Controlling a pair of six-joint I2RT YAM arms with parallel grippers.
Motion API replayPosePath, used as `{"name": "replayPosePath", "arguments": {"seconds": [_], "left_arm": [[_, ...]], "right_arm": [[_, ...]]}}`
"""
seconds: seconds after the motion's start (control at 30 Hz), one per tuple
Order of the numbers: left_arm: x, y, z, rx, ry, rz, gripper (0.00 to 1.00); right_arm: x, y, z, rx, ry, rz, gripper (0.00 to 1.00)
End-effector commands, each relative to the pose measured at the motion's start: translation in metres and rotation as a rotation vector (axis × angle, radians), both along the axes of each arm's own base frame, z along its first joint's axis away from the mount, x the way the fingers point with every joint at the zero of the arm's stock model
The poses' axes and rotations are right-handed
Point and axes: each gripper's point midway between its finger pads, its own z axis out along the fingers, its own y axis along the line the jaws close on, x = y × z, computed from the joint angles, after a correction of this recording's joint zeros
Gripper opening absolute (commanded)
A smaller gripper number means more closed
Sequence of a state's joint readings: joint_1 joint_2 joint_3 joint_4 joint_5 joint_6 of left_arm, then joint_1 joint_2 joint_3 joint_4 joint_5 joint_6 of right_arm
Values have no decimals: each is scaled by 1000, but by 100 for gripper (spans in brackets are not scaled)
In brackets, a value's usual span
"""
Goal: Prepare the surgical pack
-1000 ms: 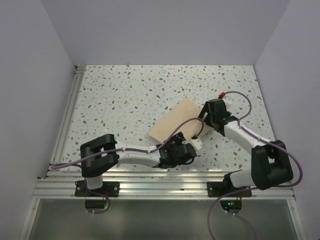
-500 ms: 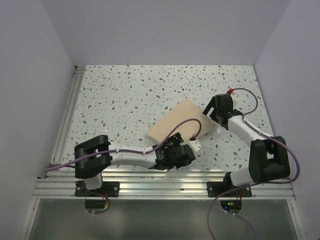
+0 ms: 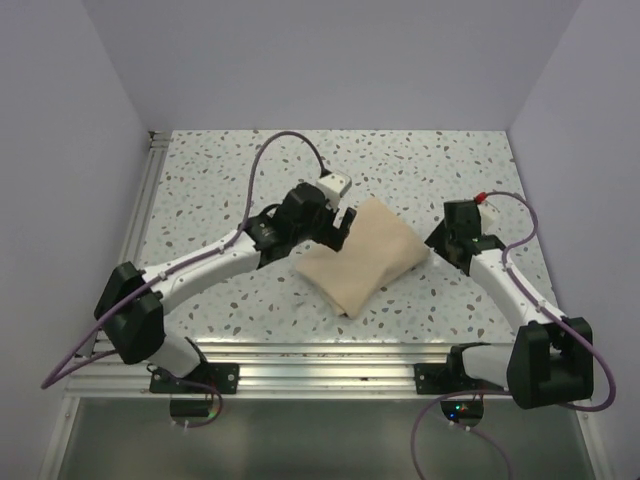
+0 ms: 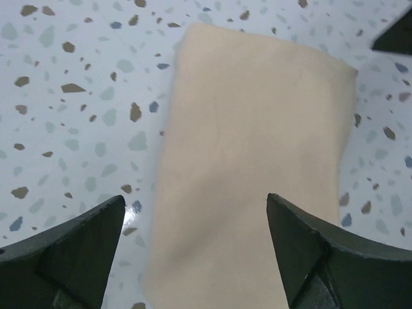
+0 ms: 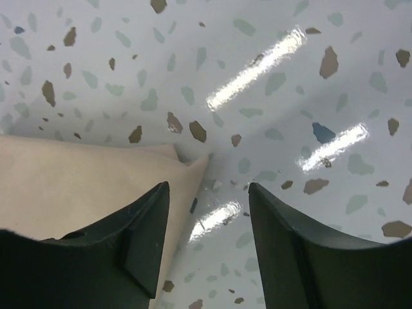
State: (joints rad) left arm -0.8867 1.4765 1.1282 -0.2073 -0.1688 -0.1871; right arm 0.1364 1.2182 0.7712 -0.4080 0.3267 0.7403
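Note:
The surgical pack (image 3: 365, 258) is a plain tan folded bundle lying flat on the speckled table, mid-right. My left gripper (image 3: 348, 222) hovers at its far-left corner, open. In the left wrist view the pack (image 4: 251, 154) lies lengthwise below that gripper (image 4: 194, 198), with nothing gripped between the wide-apart fingers. My right gripper (image 3: 437, 240) sits at the pack's right corner. In the right wrist view it (image 5: 208, 187) stands open, one finger over the edge of the pack's corner (image 5: 96, 177) and the other over bare table. The pack's contents are hidden.
The speckled table (image 3: 230, 180) is bounded by an aluminium rail (image 3: 135, 250) on the left and another rail (image 3: 330, 362) along the near edge, with grey walls on three sides. Purple cables (image 3: 262, 165) loop above both arms.
My left arm has swung from the pack's near edge up to its far-left corner. My right gripper has drawn back rightward to the pack's right corner. The pack now lies uncovered.

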Motion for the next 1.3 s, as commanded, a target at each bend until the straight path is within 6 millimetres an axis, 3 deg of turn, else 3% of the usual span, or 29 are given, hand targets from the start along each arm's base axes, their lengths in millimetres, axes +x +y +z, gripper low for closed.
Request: {"name": "replayPosePath", "arguments": {"seconds": [0.0,0.03,0.07,0.1,0.2,0.23,0.27,0.33,0.4,0.43,0.47,0.7,0.8,1.1,1.27], "left_arm": [[28,-7,-5,-49,102,-17,90],[47,5,-10,-42,116,28,87],[58,-2,-17,-47,150,11,81],[73,7,-23,-39,161,35,78],[104,5,-40,-33,172,25,64],[111,3,-59,-10,195,24,62],[123,-1,-53,-16,172,24,56],[135,-2,-64,26,176,19,51],[152,-6,-80,68,193,19,42],[156,-7,-98,93,220,15,39],[162,-14,-92,82,206,0,33],[164,-43,-108,18,231,-100,25],[159,-56,-119,8,252,-142,22],[133,-104,-137,-8,287,-267,18],[132,-109,-131,-36,289,-260,18]], "right_arm": [[-33,-5,-16,17,120,-80,55],[-36,-5,-19,23,138,-81,53],[-39,-1,-22,38,152,-63,49],[-44,1,-28,44,169,-62,48],[-50,10,-34,68,161,-48,40],[-50,12,-36,73,156,-47,39],[-50,16,-37,74,148,-36,31],[-53,19,-44,80,155,-47,29],[-56,23,-51,78,178,-56,23],[-56,24,-53,73,179,-55,22],[-55,27,-54,66,179,-50,19],[-34,30,-58,60,167,-80,11],[-20,39,-61,102,132,-85,0],[30,64,-42,149,29,-80,0],[28,65,-46,150,35,-95,0]]}}
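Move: The cloth's far corner lies about 18 cm ahead, 12 cm right and 17 cm below the left hand; its left corner is roughly 2 cm ahead and 6 cm left. The cloth's right corner is only some 3 cm ahead, 4 cm left and 9 cm below the right hand. The cloth's near corner stands about 14 cm back and 20 cm left of the right hand. Both close while lowering: left forward 15 cm, then right against the far-left edge; right back 6, then forward under the right corner. ##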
